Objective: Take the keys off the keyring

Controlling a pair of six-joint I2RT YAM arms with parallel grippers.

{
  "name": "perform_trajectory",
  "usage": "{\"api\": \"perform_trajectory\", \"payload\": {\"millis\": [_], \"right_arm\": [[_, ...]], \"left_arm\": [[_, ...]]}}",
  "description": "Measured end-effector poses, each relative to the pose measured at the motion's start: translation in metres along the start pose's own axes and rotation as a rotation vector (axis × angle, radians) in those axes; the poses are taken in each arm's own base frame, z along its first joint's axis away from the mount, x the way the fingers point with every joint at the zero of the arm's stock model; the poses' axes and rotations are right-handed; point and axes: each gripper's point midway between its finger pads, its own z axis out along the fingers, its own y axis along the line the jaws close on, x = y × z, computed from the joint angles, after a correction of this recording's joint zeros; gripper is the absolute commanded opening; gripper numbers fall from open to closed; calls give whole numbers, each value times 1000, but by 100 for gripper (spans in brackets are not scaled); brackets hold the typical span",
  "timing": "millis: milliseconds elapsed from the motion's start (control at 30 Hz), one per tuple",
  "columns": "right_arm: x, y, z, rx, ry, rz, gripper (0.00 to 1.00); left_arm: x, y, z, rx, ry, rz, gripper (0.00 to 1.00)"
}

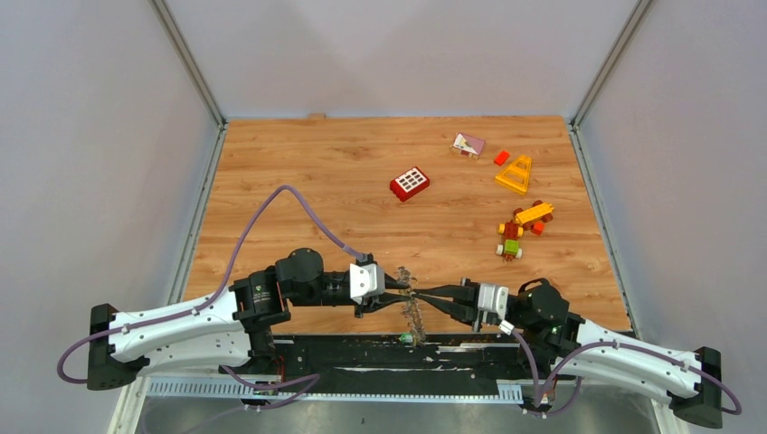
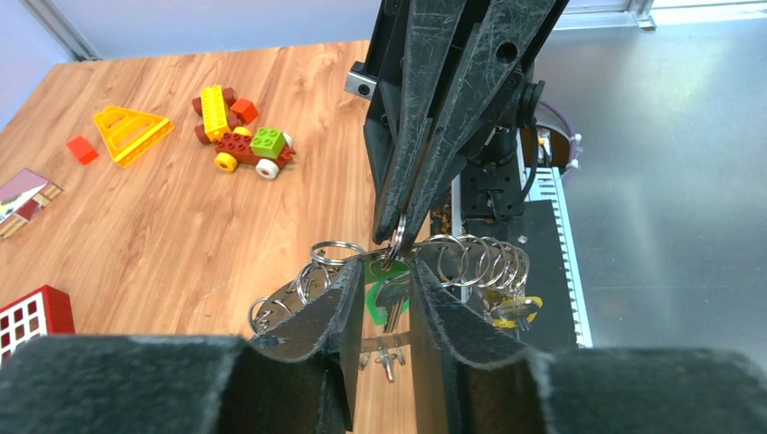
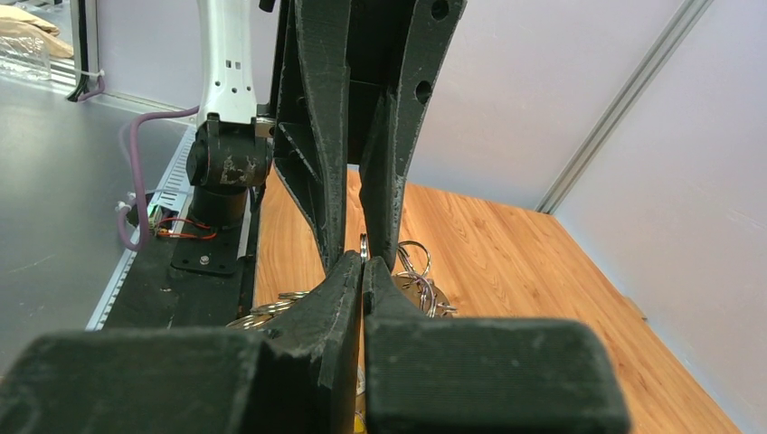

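Note:
The keyring point(image 1: 414, 318), a grey metal band fringed with small split rings and keys, hangs between the two arms at the table's near edge. My right gripper point(image 1: 423, 296) is shut on a small split ring point(image 2: 398, 239) at the band's top. In the right wrist view its pads point(image 3: 348, 280) are pressed together on that ring. My left gripper point(image 2: 387, 267) is open, one finger on each side of a key, with a gap at both. A green-headed key point(image 2: 377, 306) hangs between the left fingers. To their right dangles a yellow-headed key point(image 2: 513, 312).
On the far half of the wooden table lie a red window brick point(image 1: 410, 183), a yellow triangle point(image 1: 515, 174), a small red brick point(image 1: 501, 157), a pink-and-white piece point(image 1: 468, 145) and a toy car point(image 1: 514, 237). The black base plate point(image 1: 362, 354) runs under the keyring.

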Motion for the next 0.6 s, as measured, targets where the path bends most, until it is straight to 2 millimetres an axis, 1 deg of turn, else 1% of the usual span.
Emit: {"api": "perform_trajectory", "payload": {"millis": [67, 233, 400, 467, 567, 600], "right_arm": [[1, 0, 0, 0, 3, -1, 0], [2, 0, 1, -2, 7, 0, 0], [3, 1, 1, -3, 10, 1, 0], [3, 1, 1, -3, 9, 1, 0], [2, 0, 2, -2, 5, 0, 0], [2, 0, 2, -1, 3, 0, 0]], "left_arm": [[0, 0, 0, 1, -1, 0, 26], [0, -1, 0, 8, -1, -1, 23], [1, -2, 2, 14, 4, -3, 22], [1, -3, 2, 17, 3, -3, 18], [1, -4, 2, 24, 1, -1, 2], [1, -4, 2, 27, 1, 0, 0]]}}
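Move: The small split ring in the right fingertips lies about 1 cm to the right of the left hand's point, level with it, inside its partly open fingers. The big keyring band's middle is some 2 cm back of that hand and 4 cm below it; other small rings sit about 3 cm ahead and 3 cm back, both roughly 1 cm lower. From the right hand, the held split ring lies about 1 cm to the left. The small split ring stays pinched in the shut right fingertips, almost still, while the left fingers close around its lower part, from about a third open to nearly shut. The left hand eases back less than half a centimetre, edging right towards the right fingertips, and hardly turns; its tips come to pinch the ring just below the right hand's hold. ##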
